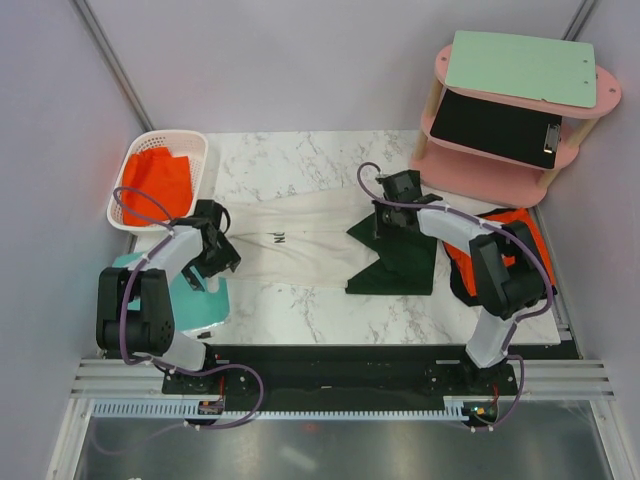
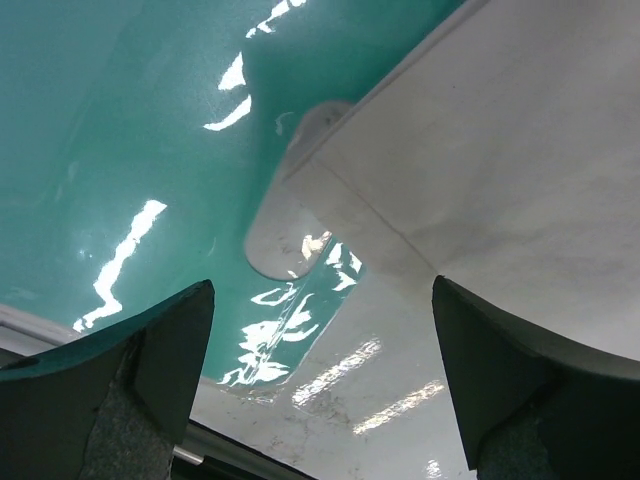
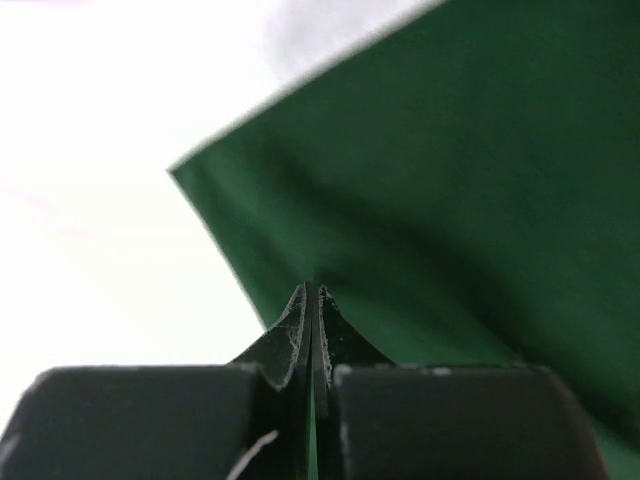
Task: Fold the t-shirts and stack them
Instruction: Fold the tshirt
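Note:
The cream-white t-shirt (image 1: 300, 250) lies spread across the middle of the marble table (image 1: 300, 160), small dark lettering on its chest. The dark green t-shirt (image 1: 400, 265) lies rumpled over its right end. My left gripper (image 1: 222, 256) hovers at the white shirt's left edge. It is open, and in the left wrist view the white t-shirt's hem (image 2: 520, 130) lies beyond my left gripper (image 2: 320, 380), whose fingers are spread with nothing between them. My right gripper (image 1: 386, 218) sits at the green shirt's far edge. In the right wrist view my right gripper (image 3: 312, 298) is shut and empty above the dark green t-shirt (image 3: 450, 170).
A teal board (image 1: 200, 300) lies under the left arm at the table's left edge. A white basket (image 1: 195, 145) holding orange cloth stands at the back left. A pink two-tier shelf (image 1: 480, 175) stands at the back right, and an orange and black garment (image 1: 510, 222) lies beside the right arm.

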### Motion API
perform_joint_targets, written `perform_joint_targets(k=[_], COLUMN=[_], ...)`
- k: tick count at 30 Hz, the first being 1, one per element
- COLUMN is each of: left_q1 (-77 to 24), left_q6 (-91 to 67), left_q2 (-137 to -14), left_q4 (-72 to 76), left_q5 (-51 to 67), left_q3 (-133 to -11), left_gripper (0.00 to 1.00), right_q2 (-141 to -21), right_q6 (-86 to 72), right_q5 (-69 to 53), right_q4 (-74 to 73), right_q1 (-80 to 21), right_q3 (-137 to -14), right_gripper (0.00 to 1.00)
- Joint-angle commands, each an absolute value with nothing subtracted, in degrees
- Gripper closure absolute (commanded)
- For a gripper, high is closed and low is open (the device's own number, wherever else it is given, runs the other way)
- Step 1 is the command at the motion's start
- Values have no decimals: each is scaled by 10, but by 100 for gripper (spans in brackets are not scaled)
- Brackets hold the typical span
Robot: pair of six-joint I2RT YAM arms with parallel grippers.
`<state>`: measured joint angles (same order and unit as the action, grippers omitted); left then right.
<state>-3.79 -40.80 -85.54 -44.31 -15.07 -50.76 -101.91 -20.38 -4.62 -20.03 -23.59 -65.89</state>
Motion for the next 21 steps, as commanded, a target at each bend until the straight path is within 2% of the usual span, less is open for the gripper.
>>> perform_joint_targets(k=[1, 7, 12, 13, 14, 16, 19, 20, 21], left_q1=[-32, -27, -24, -24, -23, -23, -23, -23, -23], left_q6=[-453, -454, -446, -446, -446, -446, -446, -446, -445], left_q2=[-842, -840, -866, -873, -875, -882, -889, -885, -884], left_q4=[-410, -393, -375, -372, -367, -360, -360, -360, -359], left_q5=[-180, -196, -183, -181, -178, -174, -171, -172, -174], left_q3=[-504, -511, -515, -514, -511, -511, -512, -512, -511], left_gripper=[5, 10, 29, 33, 44, 54, 78, 91, 96], right_q2=[-1061, -1151, -1240, -1267, -1280, -1312, -1335, -1339, -1341], right_q6=[-208, -211, -226, -229, -230, -231, -234, -237, -240], right_q5=[-78, -105, -156, -163, -173, -189, -207, -208, -207], right_q4=[-152, -135, -111, -109, -109, -105, -79, -69, -58], right_q1=[-276, -324, -351, -354, -358, -368, -381, -386, -390], right_q3=[-756, -888, -996, -1011, -1039, -1060, -1077, -1077, -1077], right_gripper=[100, 100, 100, 100, 100, 100, 100, 100, 100])
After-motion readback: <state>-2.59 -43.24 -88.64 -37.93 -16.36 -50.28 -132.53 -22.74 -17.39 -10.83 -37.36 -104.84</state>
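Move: The white shirt's near-left corner, lying over the teal board's handle hole, is about 3 cm ahead of the left hand, 1 cm to its left and 2 cm below; the board's middle is 13 cm left and 3 cm back. From the right hand, the printed letters on the shirt lie some 26 cm left, about level fore-and-aft and 3 cm below. The dark green part is 5 cm to its right and 8 cm back. The shirt's near-left corner is met by the left hand, which eases about 2 cm forward, sinks 1 cm and closes its wide-open fingers nearly shut to pinch it. The right hand, shut and empty, leaves the green part and sweeps some 23 cm left and 7 cm forward over the white body towards the letters, rising about 5 cm, then sinking 3, while turning some 20 degrees counter-clockwise and rolling its left side up. ##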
